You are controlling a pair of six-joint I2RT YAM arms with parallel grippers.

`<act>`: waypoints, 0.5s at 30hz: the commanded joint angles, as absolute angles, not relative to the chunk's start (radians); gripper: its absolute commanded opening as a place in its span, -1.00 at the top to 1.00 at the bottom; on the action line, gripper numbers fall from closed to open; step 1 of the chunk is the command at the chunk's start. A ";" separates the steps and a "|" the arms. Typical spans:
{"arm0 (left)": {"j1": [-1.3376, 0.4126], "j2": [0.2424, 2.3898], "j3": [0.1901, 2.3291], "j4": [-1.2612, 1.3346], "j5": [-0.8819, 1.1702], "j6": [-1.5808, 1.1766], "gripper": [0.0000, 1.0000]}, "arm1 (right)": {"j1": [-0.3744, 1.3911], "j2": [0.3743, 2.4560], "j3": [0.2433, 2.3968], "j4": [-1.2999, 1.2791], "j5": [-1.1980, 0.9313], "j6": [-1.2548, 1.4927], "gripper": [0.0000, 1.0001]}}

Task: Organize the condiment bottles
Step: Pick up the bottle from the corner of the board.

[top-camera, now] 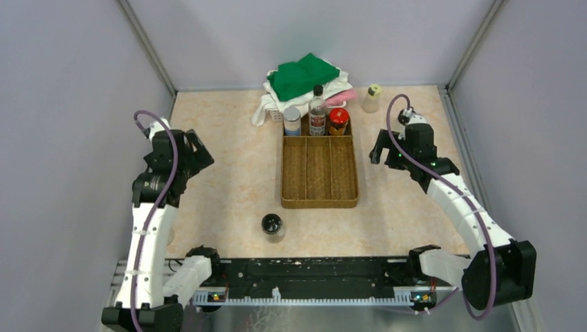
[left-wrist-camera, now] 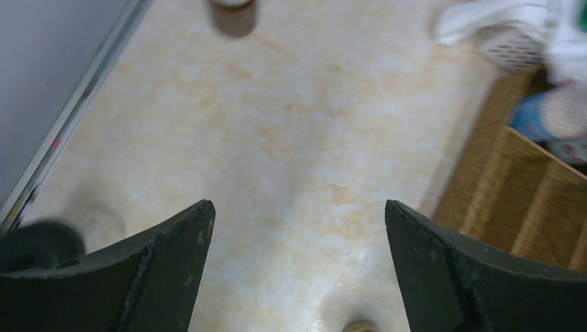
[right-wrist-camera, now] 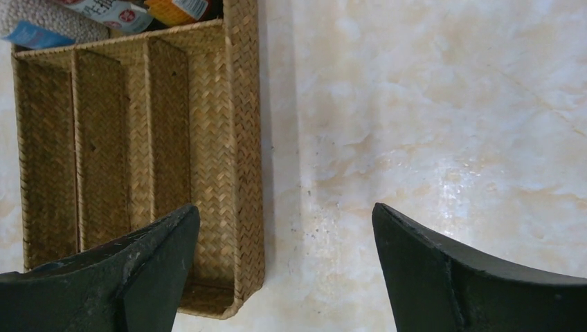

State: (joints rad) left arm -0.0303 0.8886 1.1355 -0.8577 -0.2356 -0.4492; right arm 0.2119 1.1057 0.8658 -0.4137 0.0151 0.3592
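Observation:
Three condiment bottles stand at the far end of the brown divided tray [top-camera: 319, 197]: a grey-lidded jar [top-camera: 292, 120], a tall clear black-capped bottle [top-camera: 317, 109] and a red-lidded jar [top-camera: 338, 120]. A yellowish-lidded bottle [top-camera: 372, 97] stands on the table at the back right. A black-lidded jar [top-camera: 272, 226] stands in front of the tray. My left gripper [top-camera: 199, 156] [left-wrist-camera: 296, 207] hangs open over bare table left of the tray. My right gripper [top-camera: 378, 148] [right-wrist-camera: 285, 207] is open over the table beside the tray's right wall [right-wrist-camera: 244, 138], with nothing between its fingers.
A pile of green and white cloths [top-camera: 304, 79] lies behind the tray. In the left wrist view a blurred bottle base [left-wrist-camera: 233, 12] shows at the top edge and a pale round jar [left-wrist-camera: 99, 223] at the left near the wall rail. Walls close in both sides.

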 commanded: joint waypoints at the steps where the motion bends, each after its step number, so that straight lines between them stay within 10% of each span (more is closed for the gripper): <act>1: -0.025 1.049 1.244 -1.132 -0.621 -0.722 -0.97 | 0.247 1.163 0.945 -0.389 -0.054 0.336 -0.86; 15: -0.006 1.269 1.294 -1.338 -0.699 -1.046 -0.98 | 0.411 1.271 1.018 -0.434 -0.019 0.328 -0.86</act>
State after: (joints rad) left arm -0.0162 1.1786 1.2446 -1.3586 -0.6205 -1.0264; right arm 0.3935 1.2678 0.9771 -0.4332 -0.0246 0.3332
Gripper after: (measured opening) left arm 0.987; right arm 0.932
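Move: The bottle at the near left corner of the board lies about 14 cm to the left of my left hand, some 7 cm back and 20 cm below. The brown jar by the left edge stands roughly 20 cm ahead of this hand and 12 cm left; a black-capped shaker stands about 8 cm back and 13 cm to its right. From my right hand the corner bottle is some 67 cm left, 13 cm back and 11 cm lower. I swing my left hand about 5 cm left while sinking some 6 cm, then draw it back about 5 cm, closing on the corner bottle. As it goes, I turn the wrist nearly 40 degrees counter-clockwise and tip the fingers further down, keeping them wide open and touching nothing. My right hand, also open, glides some 7 cm left towards the tray. ##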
